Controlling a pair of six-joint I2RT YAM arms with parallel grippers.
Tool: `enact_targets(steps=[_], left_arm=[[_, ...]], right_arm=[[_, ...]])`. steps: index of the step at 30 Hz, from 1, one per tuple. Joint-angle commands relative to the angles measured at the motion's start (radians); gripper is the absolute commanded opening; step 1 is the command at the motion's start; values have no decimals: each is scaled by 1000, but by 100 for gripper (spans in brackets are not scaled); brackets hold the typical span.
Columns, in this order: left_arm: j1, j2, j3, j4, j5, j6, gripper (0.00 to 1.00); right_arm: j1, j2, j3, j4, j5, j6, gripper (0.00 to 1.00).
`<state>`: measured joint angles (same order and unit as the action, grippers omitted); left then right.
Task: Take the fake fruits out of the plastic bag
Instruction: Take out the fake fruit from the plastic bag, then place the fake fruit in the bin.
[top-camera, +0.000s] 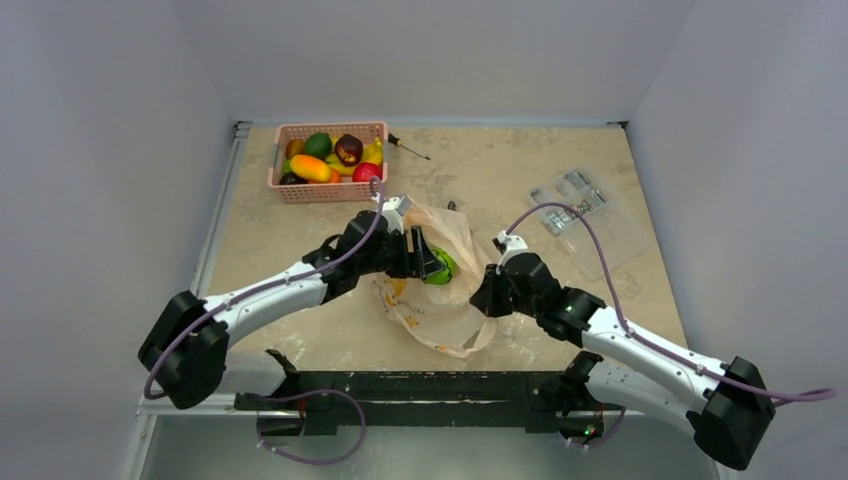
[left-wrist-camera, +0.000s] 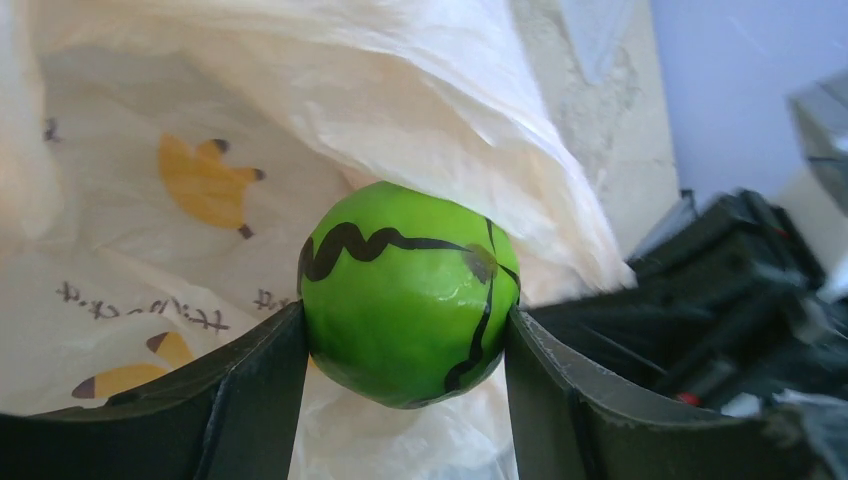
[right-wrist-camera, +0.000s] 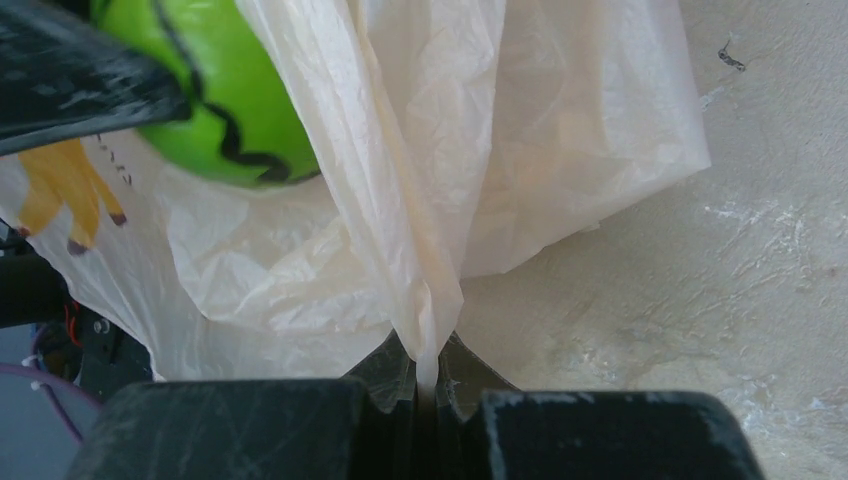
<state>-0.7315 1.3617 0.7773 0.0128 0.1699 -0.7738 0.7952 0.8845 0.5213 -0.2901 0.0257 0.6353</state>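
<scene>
A green striped ball (left-wrist-camera: 408, 292), one of the fake fruits, sits clamped between the dark fingers (left-wrist-camera: 250, 400) of my left gripper (top-camera: 432, 266) at the mouth of the plastic bag (top-camera: 440, 290). The same green striped ball (right-wrist-camera: 225, 100) shows at the upper left of the right wrist view. The plastic bag (left-wrist-camera: 200, 120) is pale peach with printed orange bananas and lies crumpled mid-table. My right gripper (right-wrist-camera: 428, 375) is shut on a pinched fold of the plastic bag (right-wrist-camera: 430, 200) at its right side, as the top view shows the right gripper (top-camera: 487, 295).
A pink basket (top-camera: 330, 190) at the back left holds several toy fruits. A small screwdriver (top-camera: 408, 147) lies to its right. A clear plastic case lies at the back right. The black frame (top-camera: 420, 390) runs along the near table edge.
</scene>
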Motion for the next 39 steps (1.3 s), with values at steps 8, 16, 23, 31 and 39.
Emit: enact_targets(steps=[8, 16, 23, 31, 39], left_arm=[[-13, -251, -58, 72, 408, -36, 13], [-9, -459, 89, -205, 344, 101, 13], [19, -488, 387, -609, -185, 298, 10], [206, -389, 443, -485, -285, 318, 10], [452, -118, 478, -305, -175, 214, 10]], right_arm=[[-2, 42, 20, 40, 82, 79, 0], [-2, 28, 25, -34, 224, 149, 0], [-2, 29, -63, 43, 66, 90, 0], [-1, 171, -143, 203, -124, 52, 0], [-1, 119, -61, 152, -55, 36, 0]])
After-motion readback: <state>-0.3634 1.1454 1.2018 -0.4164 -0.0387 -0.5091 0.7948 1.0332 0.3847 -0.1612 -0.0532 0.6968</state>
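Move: The green striped watermelon is already in the left gripper, still surrounded by the bag, whose body sits some 9 cm below and 3 cm back. The pink basket is about 27 cm ahead and 23 cm to the left, 9 cm lower; the red fruit in it is 24 cm ahead, 14 cm left. From the right gripper, pinching the bag's rim, the bag's body is 8 cm left, 3 cm ahead and 5 cm below. Keep the left gripper's hold on the watermelon and draw it up and back about 10 cm, clear of the bag, then swing it forward and left towards the basket, still rising before dipping at the end; tip the fingers up roughly 20 degrees and turn them counter-clockwise. Keep the right fingers shut on the bag and sink that hand some 7 cm. ##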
